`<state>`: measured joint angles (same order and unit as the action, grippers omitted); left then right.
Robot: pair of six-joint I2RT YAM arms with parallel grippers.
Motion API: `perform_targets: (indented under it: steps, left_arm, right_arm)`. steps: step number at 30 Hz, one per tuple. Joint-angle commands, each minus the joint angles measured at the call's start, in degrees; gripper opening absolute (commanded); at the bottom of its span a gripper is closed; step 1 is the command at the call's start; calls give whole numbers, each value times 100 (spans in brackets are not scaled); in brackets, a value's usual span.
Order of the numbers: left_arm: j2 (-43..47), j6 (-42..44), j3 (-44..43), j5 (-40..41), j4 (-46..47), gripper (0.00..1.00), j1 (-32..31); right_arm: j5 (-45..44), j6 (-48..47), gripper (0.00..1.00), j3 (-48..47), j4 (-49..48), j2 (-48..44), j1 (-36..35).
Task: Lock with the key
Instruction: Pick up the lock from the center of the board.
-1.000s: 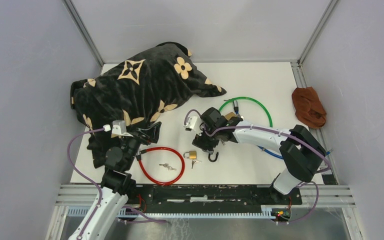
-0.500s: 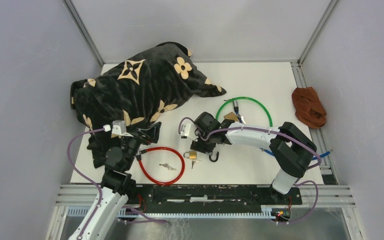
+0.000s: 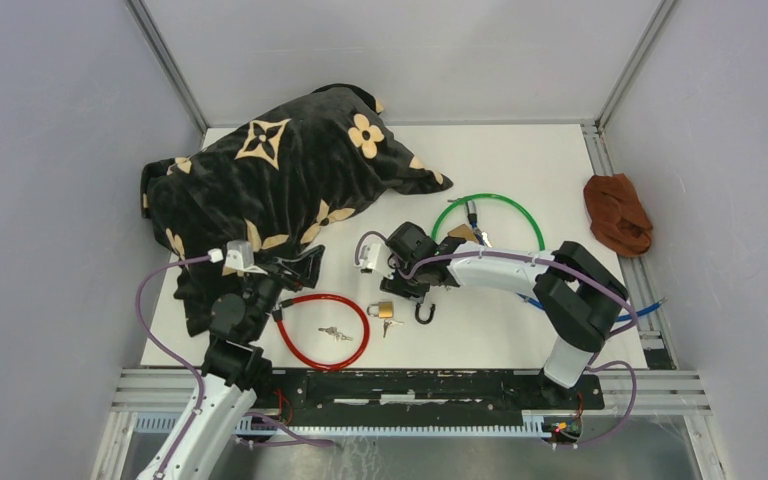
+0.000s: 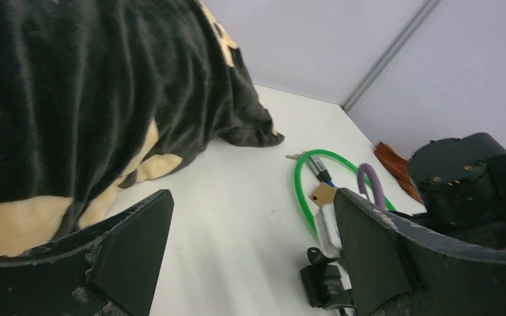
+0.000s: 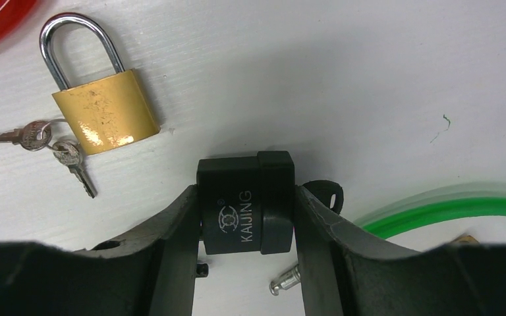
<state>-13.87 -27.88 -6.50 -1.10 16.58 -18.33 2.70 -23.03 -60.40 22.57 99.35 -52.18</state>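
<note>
A black padlock (image 5: 244,178) marked KAIJING lies on the white table, and my right gripper (image 5: 245,201) is shut on its body, a finger pressed against each side. A black key head (image 5: 323,193) pokes out beside the right finger. In the top view the right gripper (image 3: 407,288) sits mid-table, with the lock's black shackle (image 3: 425,312) showing just below it. A brass padlock (image 5: 105,112) with its keys (image 5: 39,135) lies close by. My left gripper (image 4: 252,197) stands open and holds nothing, at the blanket's edge.
A black blanket with beige flowers (image 3: 270,180) covers the back left. A red cable loop (image 3: 325,330) encloses loose keys (image 3: 335,333). A green cable loop (image 3: 490,215) lies behind the right gripper. A brown cloth (image 3: 617,213) sits at the right edge.
My right arm has shifted a little left and its jaws have narrowed onto the black padlock. The left arm has not moved.
</note>
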Motion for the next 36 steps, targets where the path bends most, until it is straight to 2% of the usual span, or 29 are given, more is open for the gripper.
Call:
perform_targets:
  steps: [1, 6, 9, 13, 18, 21, 24, 27, 30, 35, 36]
  left_arm:
    - [-82, -256, -6, -980, 477, 92, 50]
    - [-859, -450, -270, -2413, 686, 80, -147]
    - [-1526, -86, -627, -2682, 385, 74, -731]
    - [-2801, 527, -941, -2422, 222, 75, -1717]
    - [-4336, 713, -1439, -1645, 272, 85, -2769]
    - [-4999, 516, -1755, -1077, 495, 93, -3139]
    - [-5402, 598, -1898, -810, 714, 95, -3355]
    - [-5698, 652, -1959, -630, 747, 85, -3492]
    - [-5831, 658, -1992, -546, 737, 63, -3550]
    - [-5946, 715, -2079, -638, 818, 58, -3658]
    - [-5961, 736, -2090, -670, 827, 54, -3661]
  right_arm:
    - [-73, 555, 0, -120, -87, -292, 46]
    - [104, 1350, 0, 73, -464, -860, 258]
    - [360, 1807, 0, 469, -944, -1297, 474]
    - [429, 2486, 0, 1053, -1549, -1775, 735]
    - [792, 3341, 0, 1780, -2638, -2333, 811]
    - [874, 3687, 0, 2096, -3081, -2597, 812]
    - [886, 3812, 0, 2298, -3269, -2829, 812]
    - [903, 3802, 0, 2355, -3241, -3025, 806]
    - [908, 3781, 0, 2390, -3219, -3181, 813]
    - [951, 3790, 0, 2402, -3271, -3219, 811]
    - [959, 3798, 0, 2393, -3278, -3216, 806]
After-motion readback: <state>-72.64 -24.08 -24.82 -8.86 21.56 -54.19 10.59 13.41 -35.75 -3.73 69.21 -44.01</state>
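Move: The black lock is already in the right fingers, close to the table; from the left hand it lies about 21 cm right, 1 cm back and 18 cm below. From the right hand, the brass padlock lies roughly 6 cm left and 4 cm back, with its keys about 4 cm left and 7 cm back, both some 2 cm lower. Left sweeps about 20 cm right and down, part-closing round the shackle; right lifts the black lock 9 cm. ##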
